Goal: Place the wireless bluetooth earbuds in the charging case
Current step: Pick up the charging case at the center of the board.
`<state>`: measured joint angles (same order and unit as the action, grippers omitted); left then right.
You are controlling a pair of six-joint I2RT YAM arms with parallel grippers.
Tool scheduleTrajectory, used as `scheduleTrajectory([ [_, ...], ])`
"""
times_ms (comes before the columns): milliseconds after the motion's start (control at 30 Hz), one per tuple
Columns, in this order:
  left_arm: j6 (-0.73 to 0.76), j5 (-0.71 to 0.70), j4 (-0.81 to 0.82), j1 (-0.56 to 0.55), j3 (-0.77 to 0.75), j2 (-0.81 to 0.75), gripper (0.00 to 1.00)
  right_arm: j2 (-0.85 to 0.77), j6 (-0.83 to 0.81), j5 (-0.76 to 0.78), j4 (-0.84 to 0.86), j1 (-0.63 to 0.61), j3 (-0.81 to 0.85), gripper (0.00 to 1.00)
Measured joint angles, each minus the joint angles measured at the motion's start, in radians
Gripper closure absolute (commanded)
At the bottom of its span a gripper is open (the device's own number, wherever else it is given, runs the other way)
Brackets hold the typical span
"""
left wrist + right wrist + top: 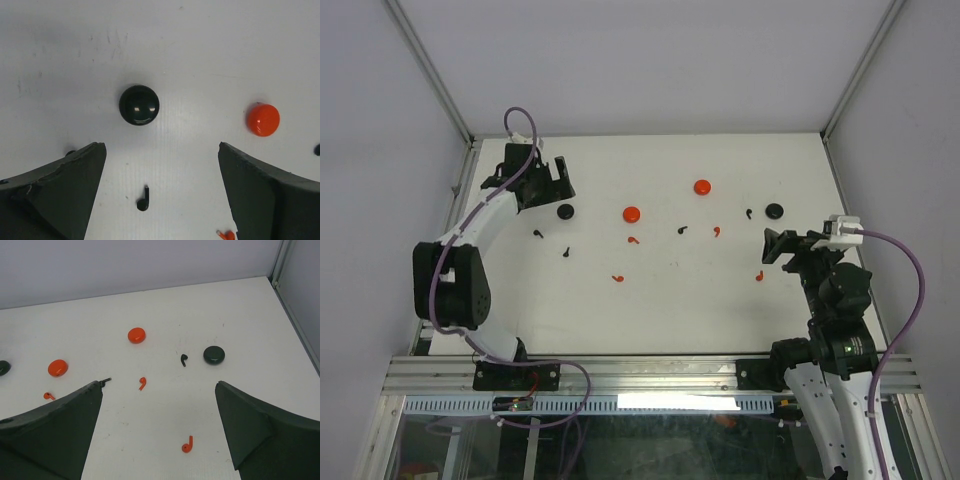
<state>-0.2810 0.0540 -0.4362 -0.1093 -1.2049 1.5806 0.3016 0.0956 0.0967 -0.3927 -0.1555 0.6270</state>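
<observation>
Several tiny earbuds lie scattered on the white table: black ones [538, 234] [566, 252] [682, 229] and red ones [634, 241] [617, 278] [759, 276]. Round charging cases, two black [564, 212] [774, 210] and two red [631, 214] [702, 187], sit among them, all shut. My left gripper [558, 182] hovers open at the back left; between its fingers the left wrist view shows a black earbud [143, 200] and, farther on, a black case [139, 104]. My right gripper [772, 250] is open at the right, above a red earbud [187, 445].
The table's back edge meets a grey wall, and a metal frame post [280, 260] runs along the right side. A red case [263, 119] and a red earbud [227, 234] lie right of the left gripper's fingers. A black earbud [105, 382] pokes out from behind my right gripper's left finger.
</observation>
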Motion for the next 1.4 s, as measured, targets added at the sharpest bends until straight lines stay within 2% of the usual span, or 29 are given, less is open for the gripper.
scheduleTrajectory([
  [233,0.003,-0.044,-0.086,0.000,-0.140,0.251,0.13,-0.002,0.000,-0.013,-0.001,0.000,-0.016,0.01],
  [433,0.007,-0.109,-0.141,-0.005,-0.188,0.362,0.21,-0.002,-0.001,-0.018,0.002,0.000,-0.020,0.01],
  [600,0.008,-0.164,-0.159,-0.032,-0.270,0.428,0.22,-0.002,-0.001,-0.024,0.007,0.000,-0.022,0.01],
  [767,0.009,-0.210,-0.167,-0.071,-0.332,0.478,0.23,-0.002,-0.001,-0.026,0.008,0.000,-0.029,0.01],
  [1033,0.011,-0.265,-0.185,-0.095,-0.343,0.503,0.31,-0.002,-0.001,-0.027,0.013,0.000,-0.033,0.01],
  [1400,0.011,-0.291,-0.183,-0.095,-0.351,0.521,0.55,-0.007,-0.001,-0.027,0.014,0.000,-0.033,0.01],
])
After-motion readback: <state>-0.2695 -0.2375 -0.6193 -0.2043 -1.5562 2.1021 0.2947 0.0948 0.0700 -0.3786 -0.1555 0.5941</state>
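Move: The black charging case lies about 4 cm ahead of the left hand, level with it sideways and some 12 cm below. From that hand, at table height, one black earbud is around 8 cm back and straight behind the case, another some 3 cm back and 8 cm left, and a red case about 3 cm ahead and 19 cm right. From the right hand the black case is roughly 22 cm ahead, 54 cm left and 26 cm below. The black case is what the left hand drops to: quickly down about 10 cm, then forward over the last few centimetres and a final slow settling onto it. On the way the fingers tip nearly 20 degrees steeper and the hand's left side rises about as much, while the wide-open fingers close to about half, the tips coming against the case's two sides. ##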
